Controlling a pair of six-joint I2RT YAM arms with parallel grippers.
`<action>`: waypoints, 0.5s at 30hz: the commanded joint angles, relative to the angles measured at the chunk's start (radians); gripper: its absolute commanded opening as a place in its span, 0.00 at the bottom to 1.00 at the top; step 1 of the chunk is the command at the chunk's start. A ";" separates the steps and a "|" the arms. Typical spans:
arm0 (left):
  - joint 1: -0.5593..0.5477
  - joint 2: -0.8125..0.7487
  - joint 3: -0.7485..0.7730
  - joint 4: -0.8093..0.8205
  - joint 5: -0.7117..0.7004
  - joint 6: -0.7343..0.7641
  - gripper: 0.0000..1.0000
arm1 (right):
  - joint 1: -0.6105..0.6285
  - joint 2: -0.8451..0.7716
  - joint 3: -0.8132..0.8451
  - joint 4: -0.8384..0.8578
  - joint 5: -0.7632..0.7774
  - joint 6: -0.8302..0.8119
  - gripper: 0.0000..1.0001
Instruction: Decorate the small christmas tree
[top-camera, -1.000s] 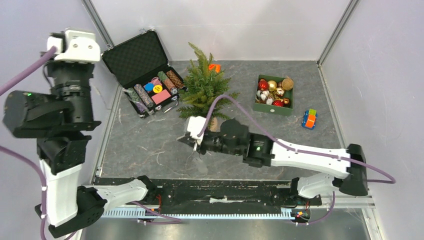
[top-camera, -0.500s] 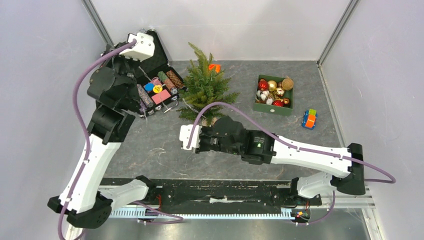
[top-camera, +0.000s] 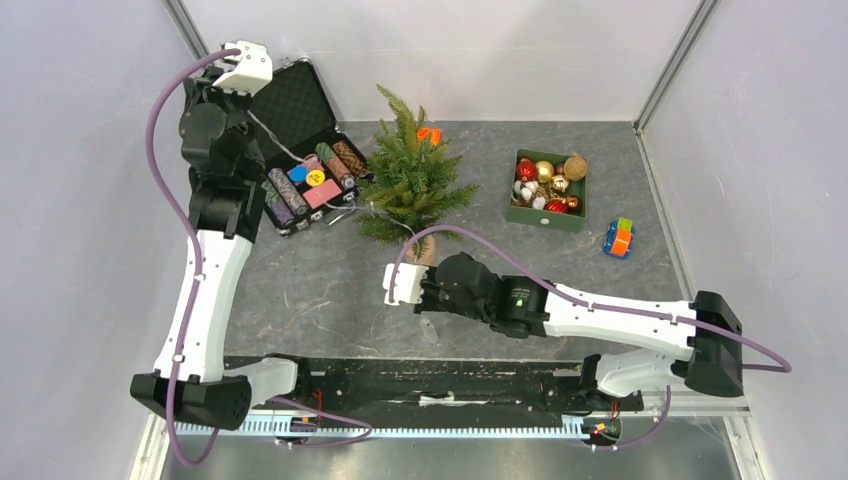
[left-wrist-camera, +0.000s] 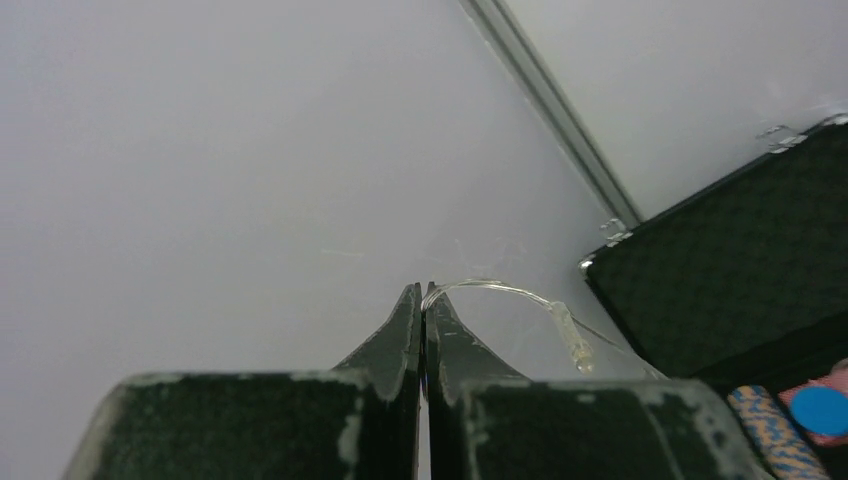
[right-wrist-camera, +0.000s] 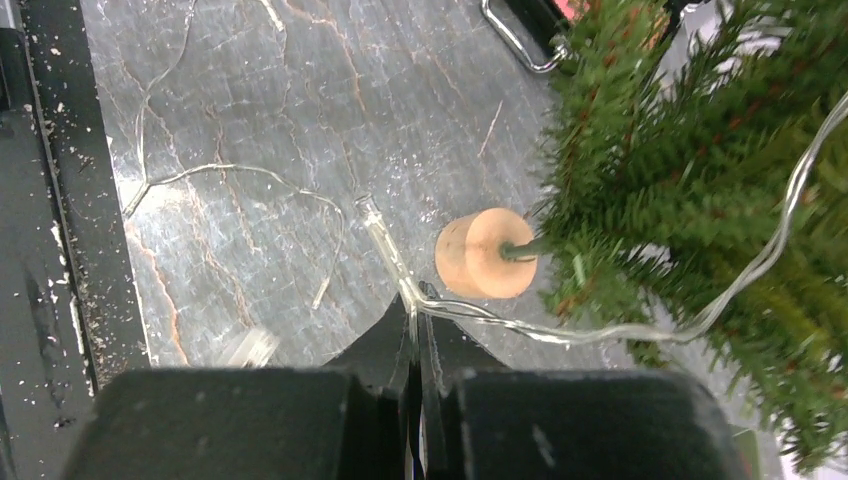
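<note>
The small christmas tree (top-camera: 408, 178) stands at mid-back on its tan wooden stump base (top-camera: 425, 249). My left gripper (top-camera: 232, 85) is high at the far left by the wall, shut on a clear light-string wire (left-wrist-camera: 500, 290) with a small bulb (left-wrist-camera: 572, 342). My right gripper (top-camera: 415, 280) hovers just in front of the stump base (right-wrist-camera: 487, 253), shut on the same wire (right-wrist-camera: 560, 330), which runs from it into the tree's branches (right-wrist-camera: 700, 170). More loose wire (right-wrist-camera: 240, 172) lies on the table.
An open black briefcase (top-camera: 290, 110) with poker chips sits left of the tree; its lid (left-wrist-camera: 730, 270) is near my left gripper. A green box of ornaments (top-camera: 547, 190) sits right of the tree, with a colourful cube (top-camera: 620, 238) beyond it. An orange item (top-camera: 430, 134) lies behind the tree.
My left arm has shifted in the far left corner, carrying the wire over the briefcase. My right gripper has shifted slightly right and nearer.
</note>
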 joint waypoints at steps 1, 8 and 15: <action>0.030 -0.061 0.026 0.031 0.081 -0.172 0.02 | 0.000 -0.095 -0.089 0.167 0.008 0.049 0.00; 0.031 -0.067 0.355 -0.323 0.204 -0.312 0.02 | 0.000 -0.162 -0.050 0.185 0.057 0.021 0.00; 0.030 -0.052 0.391 -0.241 0.096 -0.202 0.02 | -0.009 -0.215 -0.030 0.171 0.131 0.012 0.00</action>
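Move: The left hand, well above the table with an end of the light string, has the tree about 32 cm to its right, 5 cm back and 30 cm below; the open chip case lies 10 cm ahead, 12 cm right, 50 cm below. From the right hand, holding the string too, the tree's middle is roughly 12 cm straight ahead at about its height; the bauble box stands some 26 cm ahead, 25 cm right, 17 cm below. Back and up goes the left hand after a tiny dip forward, about 10 cm back and 12 cm higher, its fingertips tipping upward as it draws the light string up from beside the tree. The right hand dips a centimetre, then rises about 6 cm net in front of the tree, edging right, fingertips tilting up by some 10 degrees; both grippers stay shut on the string. ##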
